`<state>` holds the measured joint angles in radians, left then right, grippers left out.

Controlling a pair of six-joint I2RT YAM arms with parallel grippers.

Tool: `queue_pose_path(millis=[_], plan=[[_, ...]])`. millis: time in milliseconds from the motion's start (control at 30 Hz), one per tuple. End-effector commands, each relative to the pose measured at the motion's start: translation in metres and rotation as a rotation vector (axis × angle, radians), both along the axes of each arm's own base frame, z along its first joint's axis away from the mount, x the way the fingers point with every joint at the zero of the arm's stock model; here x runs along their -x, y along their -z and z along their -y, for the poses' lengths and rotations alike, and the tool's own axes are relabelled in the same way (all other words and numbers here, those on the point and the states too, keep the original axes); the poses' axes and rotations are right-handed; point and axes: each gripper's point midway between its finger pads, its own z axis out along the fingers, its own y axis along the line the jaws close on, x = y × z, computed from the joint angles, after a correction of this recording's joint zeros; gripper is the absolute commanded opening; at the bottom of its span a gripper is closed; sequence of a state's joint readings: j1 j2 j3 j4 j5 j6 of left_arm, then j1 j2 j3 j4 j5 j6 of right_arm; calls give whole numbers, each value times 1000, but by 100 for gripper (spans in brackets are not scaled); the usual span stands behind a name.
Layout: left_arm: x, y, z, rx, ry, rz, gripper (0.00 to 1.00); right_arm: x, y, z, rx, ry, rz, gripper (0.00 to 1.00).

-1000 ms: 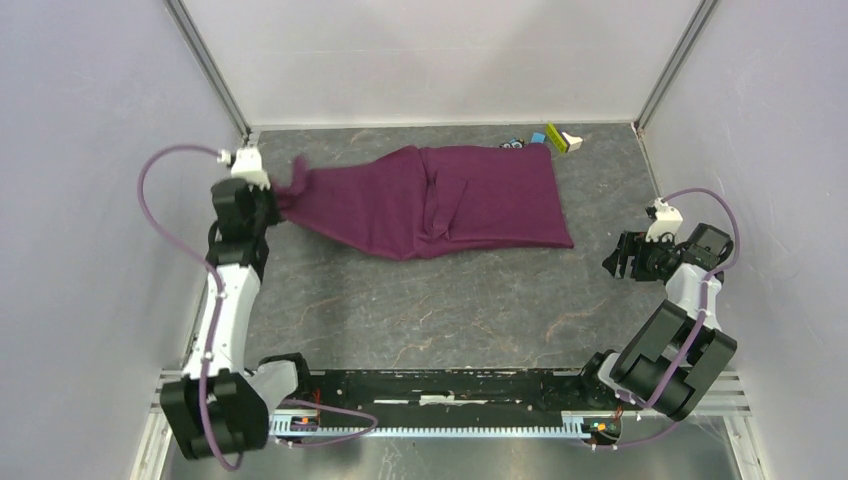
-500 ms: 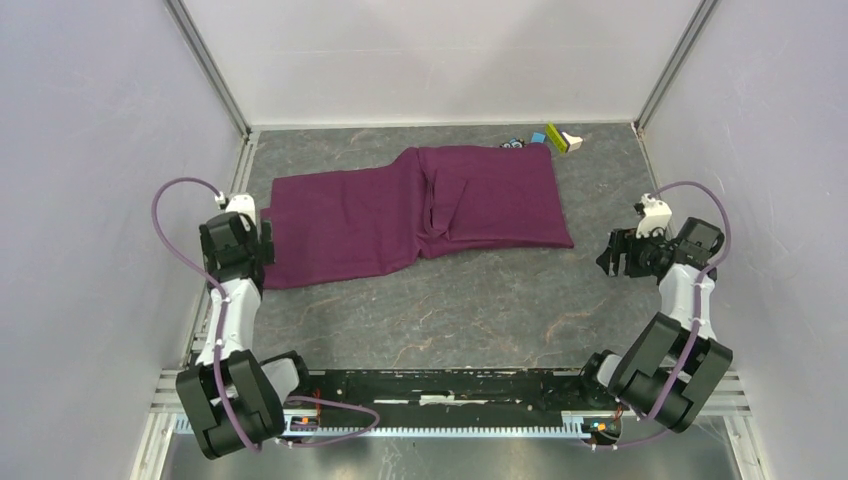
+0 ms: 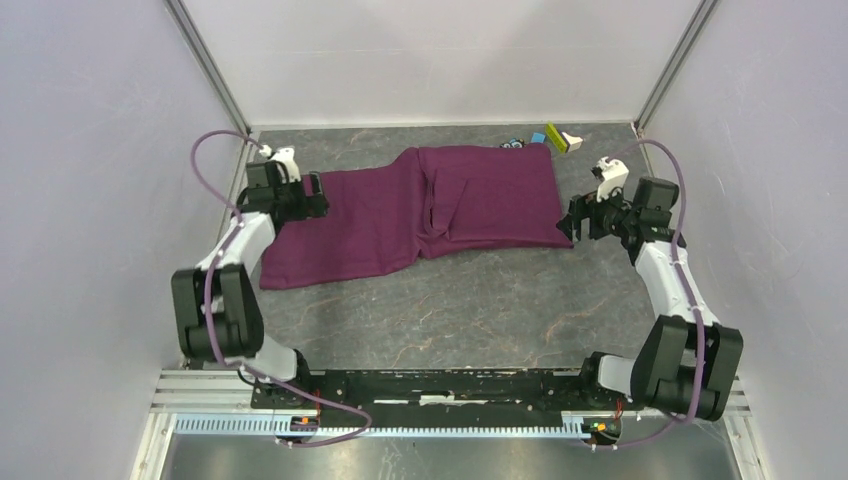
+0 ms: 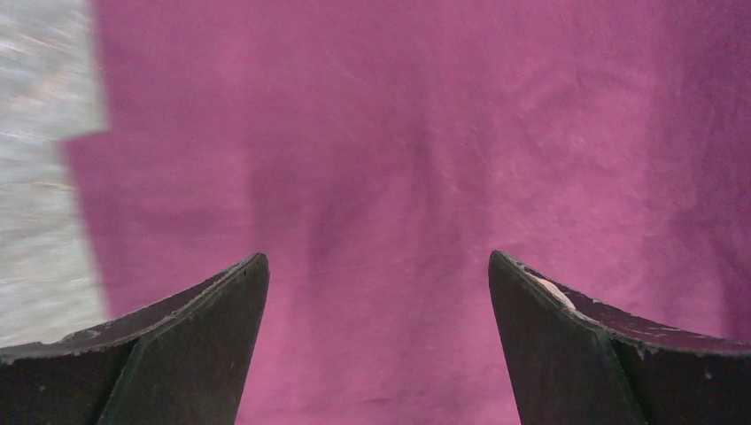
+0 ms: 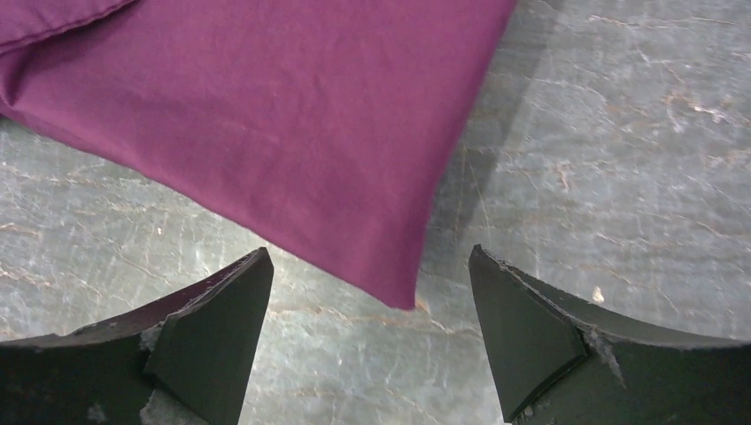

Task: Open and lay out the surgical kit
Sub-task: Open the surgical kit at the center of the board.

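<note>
The surgical kit shows as a plum-purple cloth (image 3: 420, 210) lying on the grey table, its left half spread flat and its right half folded double with a crease in the middle. My left gripper (image 3: 318, 195) hovers open over the cloth's left part. In the left wrist view the cloth (image 4: 398, 133) fills the space under the left gripper (image 4: 376, 261), which holds nothing. My right gripper (image 3: 573, 224) stands open at the cloth's near right corner. In the right wrist view that corner (image 5: 390, 274) lies between the spread fingers of the right gripper (image 5: 370, 257), untouched.
Small blue and yellow-green blocks (image 3: 545, 138) and a white piece (image 3: 572, 140) lie at the back edge, just past the cloth's far right corner. White walls close in on the left, right and back. Bare table (image 3: 450, 310) lies in front of the cloth.
My left gripper let go of the cloth's left end, which now lies flat, then came back over the cloth. The right arm swung in to the cloth's right corner, jaws a little wider.
</note>
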<state>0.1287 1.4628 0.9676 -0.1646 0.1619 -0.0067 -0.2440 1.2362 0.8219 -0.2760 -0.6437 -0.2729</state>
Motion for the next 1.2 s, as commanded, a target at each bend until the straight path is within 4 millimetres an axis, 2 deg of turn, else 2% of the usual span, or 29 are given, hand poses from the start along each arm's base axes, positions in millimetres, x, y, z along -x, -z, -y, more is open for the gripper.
queue_pose_path(millis=[0, 133, 267, 400, 567, 867, 1067, 1100, 1167], plan=[[-16, 17, 45, 251, 22, -107, 100, -31, -15, -12, -38, 18, 56, 90], [-22, 58, 52, 322, -31, -264, 100, -48, 1, -25, -83, 8, 20, 91], [-24, 83, 47, 311, -65, -336, 100, -63, 13, -35, -137, -10, -22, 91], [-25, 101, 31, 287, -114, -382, 100, -71, 26, -45, -205, -33, -83, 91], [-26, 119, 1, 327, -193, -462, 100, -78, 46, -52, -235, -42, -146, 91], [-34, 128, -46, 325, -268, -457, 100, -72, 67, -77, -240, -103, -213, 90], [-43, 127, -55, 330, -273, -443, 99, -71, 71, -96, -211, -148, -217, 90], [-45, 127, -56, 332, -274, -442, 99, -69, 72, -106, -207, -171, -223, 90], [-50, 125, -58, 328, -279, -437, 99, -68, 74, -113, -198, -187, -226, 90]])
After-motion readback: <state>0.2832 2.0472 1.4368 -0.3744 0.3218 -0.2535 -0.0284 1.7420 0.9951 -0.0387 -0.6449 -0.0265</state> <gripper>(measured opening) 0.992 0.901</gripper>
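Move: The left hand is above the kit's opened left flap: the flap's middle is about 10 cm to its right, 1 cm ahead and 11 cm below, its near left corner some 15 cm back and 4 cm left. The right hand hangs over the folded right half's near right corner, about 2 cm ahead, 1 cm right and 12 cm below; the middle of that half is roughly 12 cm ahead, 15 cm left and 11 cm below. Bring the left gripper down about 9 cm onto the flap, drifting right and tipping the open fingers steeper, then drag the cloth along at level height, left and a little forward. Meanwhile take the open right gripper forward, left and down some 8 cm each onto the folded half's right side, pressing and pushing left at the end. ##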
